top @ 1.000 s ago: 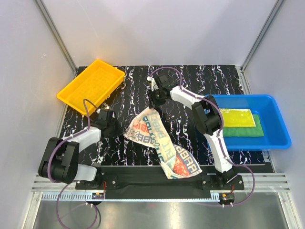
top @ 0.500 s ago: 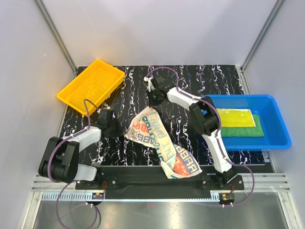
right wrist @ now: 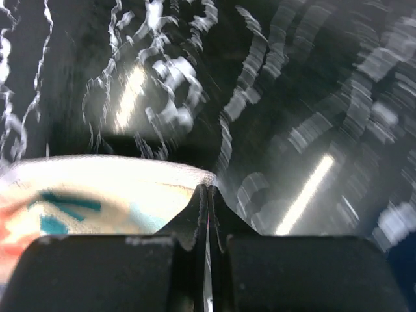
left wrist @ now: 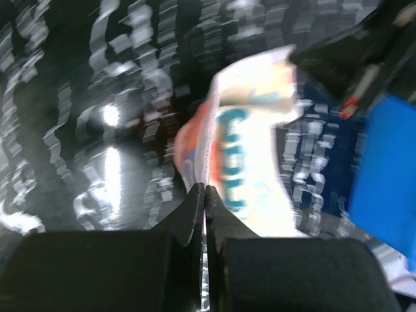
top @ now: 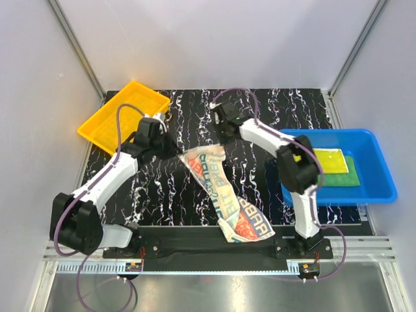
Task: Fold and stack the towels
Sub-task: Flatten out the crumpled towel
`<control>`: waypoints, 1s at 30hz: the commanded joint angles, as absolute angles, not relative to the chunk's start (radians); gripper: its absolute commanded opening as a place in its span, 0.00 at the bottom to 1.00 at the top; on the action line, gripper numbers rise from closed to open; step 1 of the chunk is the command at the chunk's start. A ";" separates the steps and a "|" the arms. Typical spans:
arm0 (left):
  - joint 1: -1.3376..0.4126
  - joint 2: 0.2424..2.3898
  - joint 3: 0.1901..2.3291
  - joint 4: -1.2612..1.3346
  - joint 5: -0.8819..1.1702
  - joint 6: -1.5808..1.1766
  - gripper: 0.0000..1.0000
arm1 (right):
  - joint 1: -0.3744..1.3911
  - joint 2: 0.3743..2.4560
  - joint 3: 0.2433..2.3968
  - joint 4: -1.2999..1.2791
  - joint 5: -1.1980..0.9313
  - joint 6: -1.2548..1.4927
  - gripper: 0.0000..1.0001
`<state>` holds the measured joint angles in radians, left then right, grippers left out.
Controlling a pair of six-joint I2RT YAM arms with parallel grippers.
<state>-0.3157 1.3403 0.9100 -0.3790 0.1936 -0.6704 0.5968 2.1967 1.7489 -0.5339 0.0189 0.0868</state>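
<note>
The white and teal towel (top: 224, 195) with red-orange letters runs from mid-table down to the near edge. Its far end is raised and stretched between both grippers. My left gripper (top: 177, 154) is shut on the towel's far left corner; the left wrist view shows the cloth (left wrist: 257, 162) pinched at the gripper's tips (left wrist: 205, 188). My right gripper (top: 223, 142) is shut on the far right corner, and the right wrist view shows the towel's edge (right wrist: 97, 195) caught in the gripper's tips (right wrist: 207, 188). A yellow towel (top: 327, 159) lies folded on a green towel (top: 341, 177).
The yellow and green towels rest inside a blue bin (top: 389, 188) at the right edge of the table. A yellow tray (top: 123, 117) stands at the far left corner. The table top is black with white streaks, with grey walls around it.
The right gripper has shut on the towel's far right corner. The left arm has swung away from the near side with its corner, and the towel's far end now hangs raised between them.
</note>
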 commanded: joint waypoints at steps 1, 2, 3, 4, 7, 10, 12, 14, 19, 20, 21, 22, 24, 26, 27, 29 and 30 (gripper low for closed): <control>-0.353 1.276 1.044 -0.437 0.233 -0.577 0.00 | 0.578 1.898 1.642 -0.525 0.153 0.150 0.00; -0.357 1.270 1.096 -0.440 0.260 -0.557 0.00 | 0.571 1.806 1.611 -0.522 0.170 0.169 0.00; -0.360 1.269 1.121 -0.445 0.277 -0.536 0.00 | 0.565 1.758 1.577 -0.519 0.190 0.187 0.00; -0.362 1.269 1.147 -0.446 0.299 -0.485 0.00 | 0.549 1.711 1.516 -0.497 0.198 0.207 0.00; -0.365 1.292 1.277 -0.486 0.347 -0.407 0.00 | 0.543 1.522 1.427 -0.416 0.178 0.206 0.00; -0.373 1.321 1.394 -0.486 0.416 -0.362 0.00 | 0.543 1.398 1.440 -0.378 0.163 0.177 0.00; -0.377 1.356 1.474 -0.520 0.416 -0.333 0.00 | 0.542 1.342 1.463 -0.351 0.175 0.146 0.00; -0.377 1.406 1.616 -0.561 0.390 -0.310 0.00 | 0.543 1.310 1.477 -0.299 0.184 0.080 0.00; -0.376 1.508 1.879 -0.670 0.327 -0.247 0.00 | 0.540 1.351 1.629 -0.342 0.230 0.005 0.00; -0.376 1.534 1.946 -0.681 0.278 -0.241 0.00 | 0.538 1.364 1.643 -0.336 0.230 0.005 0.00; -0.377 1.545 1.975 -0.690 0.258 -0.235 0.00 | 0.538 1.365 1.660 -0.322 0.227 0.005 0.00; -0.376 1.554 1.996 -0.687 0.243 -0.224 0.00 | 0.537 1.368 1.669 -0.290 0.233 -0.033 0.00; -0.374 1.581 2.066 -0.677 0.210 -0.216 0.00 | 0.526 1.405 1.731 -0.272 0.230 -0.055 0.00; -0.374 1.624 2.158 -0.680 0.203 -0.207 0.00 | 0.520 1.456 1.781 -0.256 0.210 -0.090 0.00; -0.373 1.641 2.187 -0.689 0.199 -0.198 0.00 | 0.515 1.471 1.827 -0.253 0.209 -0.100 0.00; -0.374 1.695 2.262 -0.715 0.186 -0.189 0.00 | 0.496 1.512 1.877 -0.264 0.187 -0.101 0.00; -0.374 1.709 2.322 -0.742 0.181 -0.183 0.00 | 0.495 1.519 1.908 -0.270 0.183 -0.101 0.00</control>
<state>-0.3756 1.6680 2.1925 -0.7128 0.2298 -0.2249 0.5144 1.4990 1.8149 -0.3191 0.1917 -0.0563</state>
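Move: The crumpled towel is already held by a corner in each hand; its middle lies roughly 9 cm back and 19 cm right of the left hand, 11 cm below. From the right hand the towel's middle is about 21 cm back, 4 cm right and 4 cm lower, and its loose near end some 33 cm back and 13 cm right. The yellow bin sits around 23 cm ahead and 27 cm left of the left hand; the blue bin is 10 cm back and 48 cm right of the right hand. The towel is hoisted by its two pinched corners, both hands keeping them shut in the fingers and rising fast, the right some 40 cm, the left nearly as far, to about equal height. The right hand swings right and a little back, then eases forward again; the left also works forward. Both wrists tip their fingers up by about 50 degrees as the corners draw apart. ##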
